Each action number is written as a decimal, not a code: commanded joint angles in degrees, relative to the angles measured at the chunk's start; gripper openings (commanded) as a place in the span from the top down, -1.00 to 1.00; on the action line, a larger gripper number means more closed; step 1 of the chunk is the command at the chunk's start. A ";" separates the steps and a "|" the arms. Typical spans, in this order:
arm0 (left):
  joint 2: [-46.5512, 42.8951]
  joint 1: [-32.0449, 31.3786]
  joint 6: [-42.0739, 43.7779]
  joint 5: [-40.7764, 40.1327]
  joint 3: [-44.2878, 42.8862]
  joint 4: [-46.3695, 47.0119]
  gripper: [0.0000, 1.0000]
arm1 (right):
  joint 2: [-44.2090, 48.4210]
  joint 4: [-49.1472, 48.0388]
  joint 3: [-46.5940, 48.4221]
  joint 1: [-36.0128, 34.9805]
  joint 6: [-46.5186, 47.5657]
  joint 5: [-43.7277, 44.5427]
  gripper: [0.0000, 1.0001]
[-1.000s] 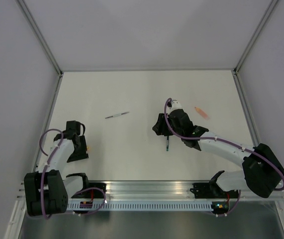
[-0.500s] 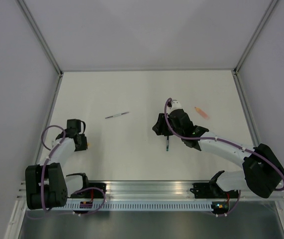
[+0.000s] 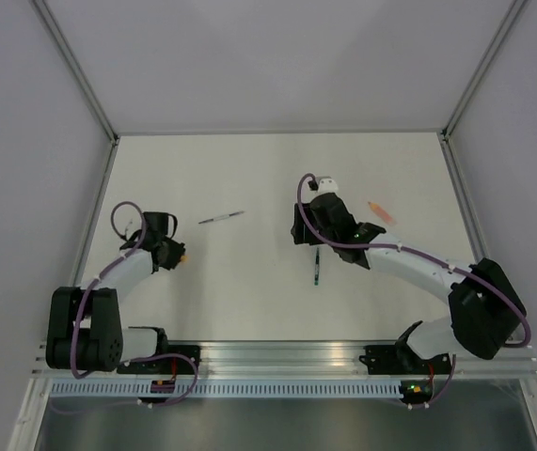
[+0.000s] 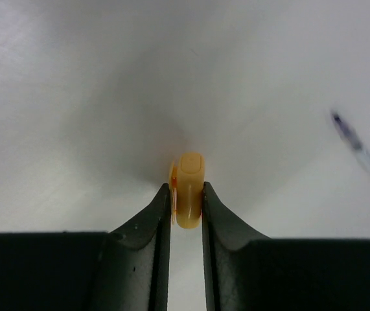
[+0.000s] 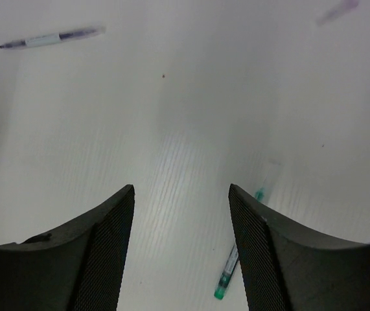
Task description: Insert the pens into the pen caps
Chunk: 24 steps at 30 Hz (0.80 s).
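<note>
My left gripper (image 3: 176, 254) is shut on a yellow-orange pen cap (image 4: 189, 188), which is pinched between the fingertips and held just above the table at the left. A thin silver-grey pen (image 3: 221, 217) lies beyond it toward the middle and shows as silver-grey pen (image 4: 359, 152) in the left wrist view. My right gripper (image 3: 307, 235) hangs open over the table centre with nothing between its fingers (image 5: 107, 246). A dark pen with green (image 3: 316, 268) lies just near of it, partly behind the right finger as green pen (image 5: 231, 269). A pink-orange marker (image 3: 381, 212) lies to the right.
White side walls with metal rails (image 3: 89, 94) close the table in on three sides. The arm bases and a metal bar (image 3: 287, 362) line the near edge. The silver-grey pen (image 5: 48, 39) lies far ahead-left in the right wrist view.
The left gripper closed on the yellow-orange cap and carried it rightward and toward the far side. The right gripper drew back toward the far side off the green pen and opened slightly wider.
</note>
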State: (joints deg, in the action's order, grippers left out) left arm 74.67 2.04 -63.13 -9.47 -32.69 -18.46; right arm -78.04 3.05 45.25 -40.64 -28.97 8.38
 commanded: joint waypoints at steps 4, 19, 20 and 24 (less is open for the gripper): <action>-1.82 -14.61 12.85 7.93 -3.35 6.76 0.95 | -11.14 21.01 29.47 2.48 10.77 10.97 -0.46; 0.82 -18.74 20.16 32.32 1.66 25.13 0.95 | -22.42 49.17 39.48 30.00 26.15 -4.17 -0.84; 1.08 -18.92 20.07 33.02 1.84 25.66 0.95 | -22.85 48.81 39.65 30.62 26.59 -3.99 -0.84; 1.27 -18.83 19.98 36.01 1.66 26.46 0.95 | -26.45 48.98 41.67 33.43 28.00 -4.60 -0.76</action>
State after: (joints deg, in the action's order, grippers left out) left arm 75.75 -16.62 -45.34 21.10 -30.24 3.95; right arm -102.76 50.59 84.68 -7.70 -3.68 5.37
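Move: The orange pen lies about 12 cm ahead of the open right hand, 26 cm to its right and 10 cm below. On the same table level, the small pale cap is 17 cm ahead of that hand and 7 cm right; the green pen is 6 cm behind and 4 cm right. From the left hand, which holds the orange cap, the orange pen is roughly 15 cm ahead and 65 cm right, the grey pen 14 cm ahead and 11 cm right. Towards the orange pen the right hand first rises about 10 cm while reaching forward, then swings some 20 cm right and sinks back to near its starting height, fingers opening wider and tipping to point nearly straight down. The orange cap, still pinched in the left hand, is carried 18 cm right towards the table's middle, rising slightly as the hand turns about 50 degrees clockwise. ##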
